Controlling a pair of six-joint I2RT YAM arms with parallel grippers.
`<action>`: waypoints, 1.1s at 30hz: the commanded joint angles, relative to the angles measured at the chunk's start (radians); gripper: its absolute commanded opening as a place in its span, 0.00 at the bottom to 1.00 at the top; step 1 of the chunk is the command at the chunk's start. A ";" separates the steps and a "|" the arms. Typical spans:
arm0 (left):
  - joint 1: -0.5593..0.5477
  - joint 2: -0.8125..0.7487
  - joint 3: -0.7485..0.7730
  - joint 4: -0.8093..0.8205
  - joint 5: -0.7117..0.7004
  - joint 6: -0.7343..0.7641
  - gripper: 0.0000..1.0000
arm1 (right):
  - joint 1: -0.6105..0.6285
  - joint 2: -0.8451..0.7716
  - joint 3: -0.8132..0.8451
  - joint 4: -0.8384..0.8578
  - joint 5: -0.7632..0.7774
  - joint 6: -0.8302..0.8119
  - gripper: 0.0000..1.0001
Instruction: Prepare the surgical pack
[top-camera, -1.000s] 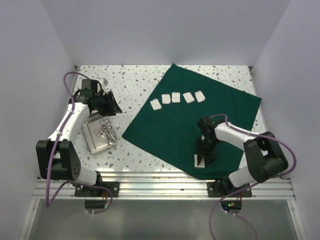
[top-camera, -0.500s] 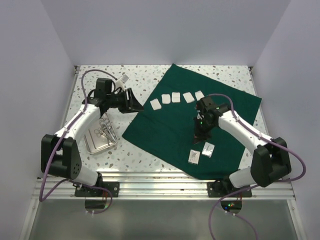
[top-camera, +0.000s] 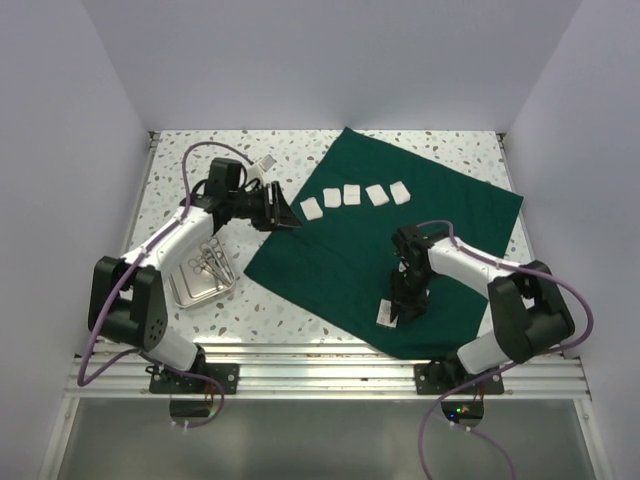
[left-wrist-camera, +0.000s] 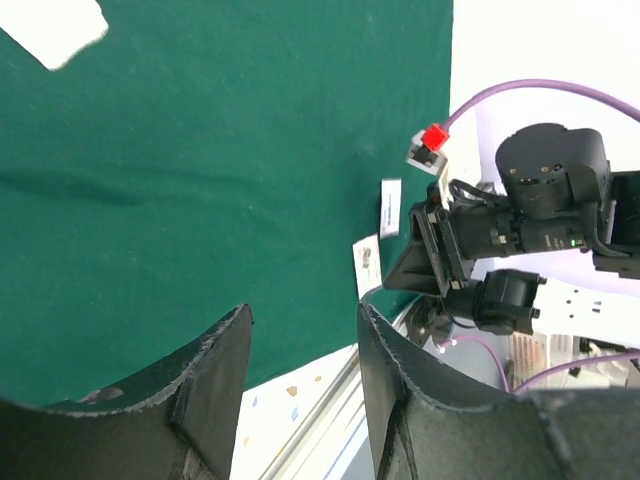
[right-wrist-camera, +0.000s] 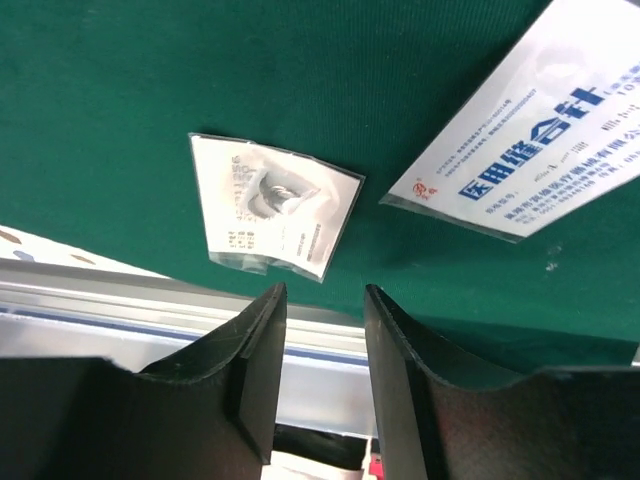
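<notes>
The dark green cloth (top-camera: 400, 240) lies spread flat on the speckled table, with several white gauze squares (top-camera: 352, 194) in a row near its far side. A steel tray (top-camera: 183, 283) holding scissors and forceps (top-camera: 210, 262) sits left of the cloth. My left gripper (top-camera: 288, 219) (left-wrist-camera: 303, 315) hovers open and empty over the cloth's left corner. My right gripper (top-camera: 408, 308) (right-wrist-camera: 325, 292) stands open above the cloth's near edge, with nothing between its fingers. Just ahead of it lie a small sealed packet (right-wrist-camera: 272, 205) (top-camera: 386, 312) and a larger blue-lettered packet (right-wrist-camera: 540, 150).
An aluminium rail (top-camera: 330, 370) runs along the near table edge, close behind the right gripper. White walls enclose the table on three sides. In the left wrist view the right arm (left-wrist-camera: 530, 220) shows beyond both packets (left-wrist-camera: 390, 207).
My left gripper swung right from above the tray to the cloth's left corner. My right gripper rose toward the cloth's middle, then came back down over the two packets near the front edge.
</notes>
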 joint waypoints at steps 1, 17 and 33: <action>-0.040 0.054 0.060 -0.075 -0.012 0.046 0.49 | -0.002 0.003 -0.018 0.076 -0.032 0.015 0.40; -0.062 0.084 0.054 -0.115 -0.021 0.060 0.47 | 0.000 0.117 0.004 0.133 -0.024 0.023 0.33; -0.063 0.092 0.017 -0.035 0.060 0.009 0.48 | -0.002 -0.011 0.126 0.007 -0.021 0.008 0.00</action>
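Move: The small clear-and-white packet lies just ahead and to the left of the right hand, about 2 cm forward, 3 cm left and some 2 cm below the open fingertips. The other packet, mostly white, lies about 4 cm ahead and 5 cm to the right of that hand, equally low. From the left hand, the small packet lies some 17 cm back, 23 cm right and 17 cm down. The right hand sinks about 2 cm, pinches the small packet's right edge and rises 2 cm; the left lowers. ##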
